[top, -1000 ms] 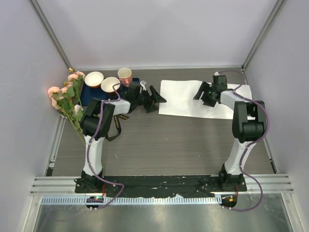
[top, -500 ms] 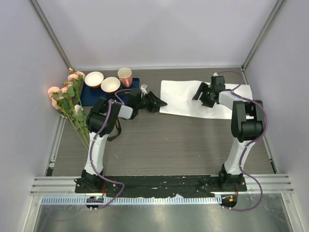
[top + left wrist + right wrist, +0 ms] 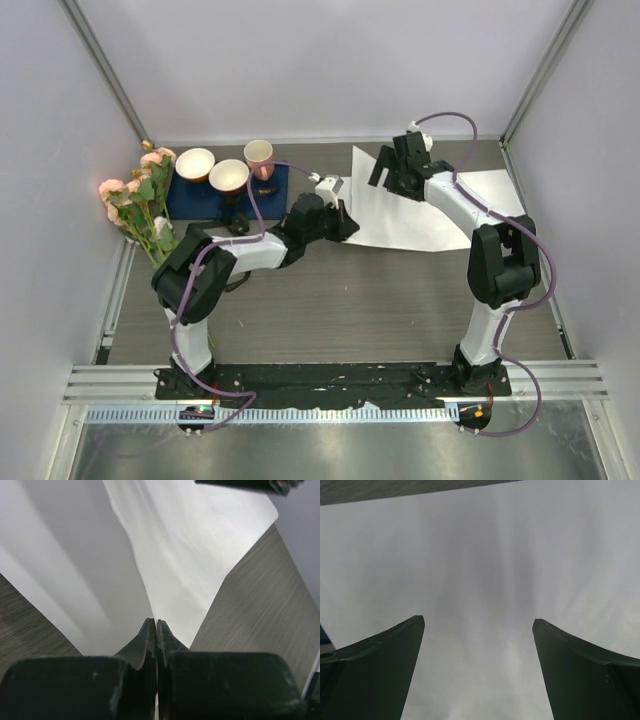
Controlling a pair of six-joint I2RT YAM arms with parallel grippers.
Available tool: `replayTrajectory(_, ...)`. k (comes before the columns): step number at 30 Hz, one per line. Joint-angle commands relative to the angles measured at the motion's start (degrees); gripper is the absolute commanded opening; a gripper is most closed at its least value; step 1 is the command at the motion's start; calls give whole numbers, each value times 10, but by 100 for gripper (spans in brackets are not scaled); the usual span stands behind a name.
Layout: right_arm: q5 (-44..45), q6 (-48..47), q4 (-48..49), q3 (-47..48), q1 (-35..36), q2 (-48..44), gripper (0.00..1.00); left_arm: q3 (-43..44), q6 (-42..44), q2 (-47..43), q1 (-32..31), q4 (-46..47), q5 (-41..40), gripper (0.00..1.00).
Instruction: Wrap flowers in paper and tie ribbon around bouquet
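The white paper lies at the back right of the table, its left part raised. My left gripper is at the paper's near left edge, jaws pressed together on the thin paper sheet. My right gripper hangs open over the paper's far left corner, and plain paper fills the space between its fingers. The flowers, pale pink roses on long green stems, lean against the left wall. A short piece of the black ribbon shows beside the left arm; more of it shows on the blue mat behind the arm.
A dark blue mat at the back left carries two cream bowls and a pink cup. Grey walls close in the table at the back and on both sides.
My left gripper reached right to the paper's edge and shut on it. My right gripper opened wider and moved back and left. The paper's left side has shifted and lifted.
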Motion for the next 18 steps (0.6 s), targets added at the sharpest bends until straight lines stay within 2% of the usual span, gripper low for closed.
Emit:
replayTrajectory(1, 10, 13, -3, 46, 19, -27, 98, -20, 153, -24, -30, 0, -112, 0)
replayTrajectory(9, 49, 27, -26, 127, 64, -3, 97, -1, 221, -11, -61, -22, -175, 0)
replayTrajectory(18, 108, 25, -37, 152, 102, 13, 97, 12, 252, -5, -87, -36, -206, 0)
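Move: The left hand already pinches the paper's near-left corner; the paper's middle lies about 20 cm to its right, 8 cm ahead and 7 cm lower. The raised far-left paper corner is some 10 cm left, 4 cm ahead and 7 cm below the open right hand, with the paper's middle 9 cm right and 2 cm back. The pink mug stands about 15 cm ahead and 20 cm left of the left hand. The open right hand rises and goes left, some 10 cm; the left, tilting, lowers its pinched paper corner. ##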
